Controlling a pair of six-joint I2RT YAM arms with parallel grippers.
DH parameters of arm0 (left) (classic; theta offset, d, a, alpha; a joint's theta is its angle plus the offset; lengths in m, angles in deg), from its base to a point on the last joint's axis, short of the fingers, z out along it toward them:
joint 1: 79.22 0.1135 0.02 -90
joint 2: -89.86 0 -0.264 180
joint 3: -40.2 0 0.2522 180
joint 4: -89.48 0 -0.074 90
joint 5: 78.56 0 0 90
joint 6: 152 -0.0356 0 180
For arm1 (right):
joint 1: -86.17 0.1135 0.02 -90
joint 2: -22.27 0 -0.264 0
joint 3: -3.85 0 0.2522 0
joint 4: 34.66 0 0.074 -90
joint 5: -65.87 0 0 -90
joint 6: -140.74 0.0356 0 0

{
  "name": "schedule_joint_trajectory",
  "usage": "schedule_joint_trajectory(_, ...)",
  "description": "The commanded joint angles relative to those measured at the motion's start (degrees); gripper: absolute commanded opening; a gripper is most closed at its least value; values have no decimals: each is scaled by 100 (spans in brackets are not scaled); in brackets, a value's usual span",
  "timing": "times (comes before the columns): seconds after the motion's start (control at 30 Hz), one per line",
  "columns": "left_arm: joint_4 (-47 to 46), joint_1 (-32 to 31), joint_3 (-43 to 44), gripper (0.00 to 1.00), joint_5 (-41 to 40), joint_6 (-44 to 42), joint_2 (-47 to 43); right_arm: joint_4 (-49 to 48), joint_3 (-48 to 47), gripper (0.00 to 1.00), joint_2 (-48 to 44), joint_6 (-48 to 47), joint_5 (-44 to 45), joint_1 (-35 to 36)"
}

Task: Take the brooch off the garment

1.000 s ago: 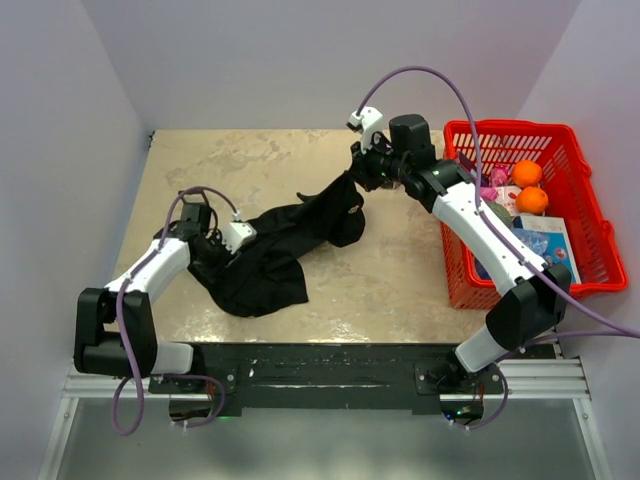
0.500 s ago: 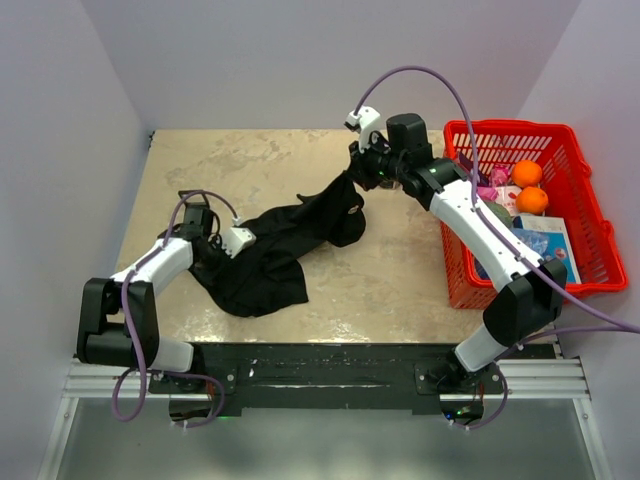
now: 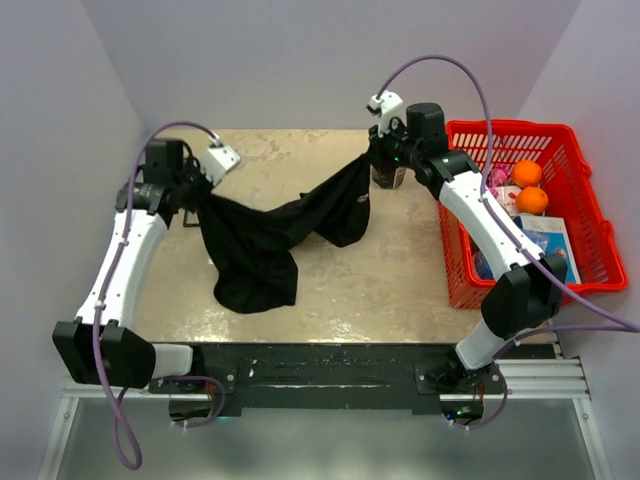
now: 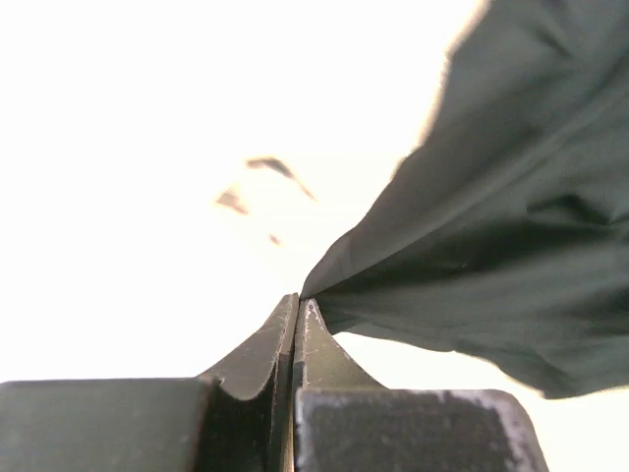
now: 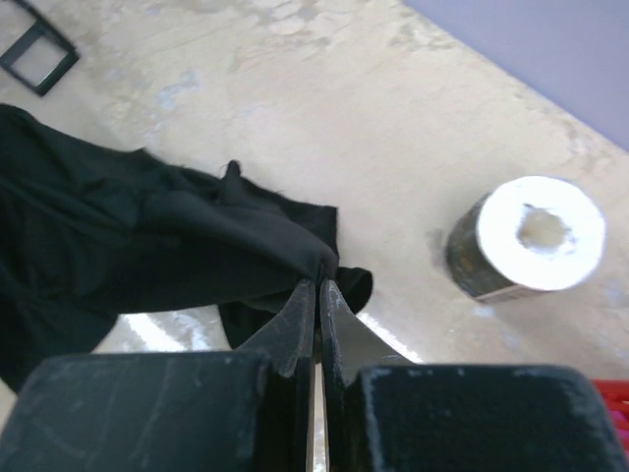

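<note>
The garment (image 3: 262, 240), a black T-shirt, hangs stretched between my two grippers, with its lower part drooping onto the table. My left gripper (image 3: 203, 193) is raised at the back left. In the left wrist view, the left gripper (image 4: 300, 301) is shut on a pinch of the black garment (image 4: 501, 226). My right gripper (image 3: 368, 160) holds the other end at the back right. In the right wrist view, the right gripper (image 5: 317, 282) is shut on a fold of the garment (image 5: 147, 231). The brooch shows as a small shiny piece on the cloth just below the right gripper.
A red basket (image 3: 520, 127) stands at the right with two oranges (image 3: 528, 173) and packets inside. A dark cylinder with a white top (image 5: 536, 236) stands just beyond the right gripper. A black square frame (image 5: 37, 49) lies on the beige table (image 3: 400, 270).
My left gripper closed on the cloth and rose toward the back left, lifting the garment off the table and spreading it. The right gripper shifted slightly right, still holding its end.
</note>
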Motion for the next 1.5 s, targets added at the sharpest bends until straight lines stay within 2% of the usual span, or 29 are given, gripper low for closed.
schedule_joint_trajectory(0.0,697,80,1638,0,-326,-324,-172,-831,-231,0,-408,91,-90,-161)
schedule_joint_trajectory(0.1,1094,98,1924,0,-18,-396,-260,-858,-477,0,-654,266,-47,-161)
schedule_joint_trajectory(0.27,637,185,1924,0,52,-387,-839,-411,-820,0,-1164,4,252,-161)
schedule_joint_trajectory(0.4,453,229,2265,0,0,-203,-1191,-94,-873,0,-1638,-400,953,-152)
schedule_joint_trajectory(0.53,-204,238,2433,0,-438,184,-1708,346,-1014,0,-2164,-594,1192,-152)
schedule_joint_trajectory(0.7,-479,238,3266,0,-528,711,-1877,987,-1164,0,-2711,-585,859,-152)
schedule_joint_trajectory(0.83,-278,238,3620,0,-203,800,-1921,1478,-1102,0,-3097,-550,771,-143)
schedule_joint_trajectory(0.93,56,238,3340,0,183,791,-1947,1638,-910,0,-3326,-568,666,-152)
schedule_joint_trajectory(1.03,-4,238,2419,0,465,791,-2105,1560,-444,0,-3511,-603,631,-152)
schedule_joint_trajectory(1.23,-1014,238,-155,0,483,475,-2247,946,1144,0,-3573,-822,113,-143)
schedule_joint_trajectory(1.37,-1349,238,-747,0,474,571,-1826,917,2043,0,-3328,-1357,-248,111)
schedule_joint_trajectory(1.4,-1402,238,-826,0,518,597,-1668,1065,2140,0,-3135,-1463,-379,381)
schedule_joint_trajectory(1.43,-1454,238,-1010,0,562,606,-1597,1380,2341,2,-3029,-1586,-502,523)
schedule_joint_trajectory(1.47,-1498,230,-1090,0,597,650,-1544,1644,2404,19,-2932,-1935,-625,690)
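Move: I hold a garment end in each hand. The brooch hangs about 15 cm below my right hand and 2 cm back. The bare table near the front edge is 25 cm back of that hand, 4 left and 28 down, and 17 cm back and 28 right of my left. The paper roll stands 12 cm ahead and 9 right of my right hand; the black frame lies 10 ahead and 8 left of my left, which has the brooch some 32 right and 6 ahead. Keeping both ends pinched, I fling the garment up and back towards me: my left hand rises about 36 cm, its fingers tipping up, while my right rises some 23 cm, swings back 17 and right 10, away from the paper roll. Then both drop fast almost to their starting heights, the left coming forward again and the right edging left, as the fingers tip back down. ##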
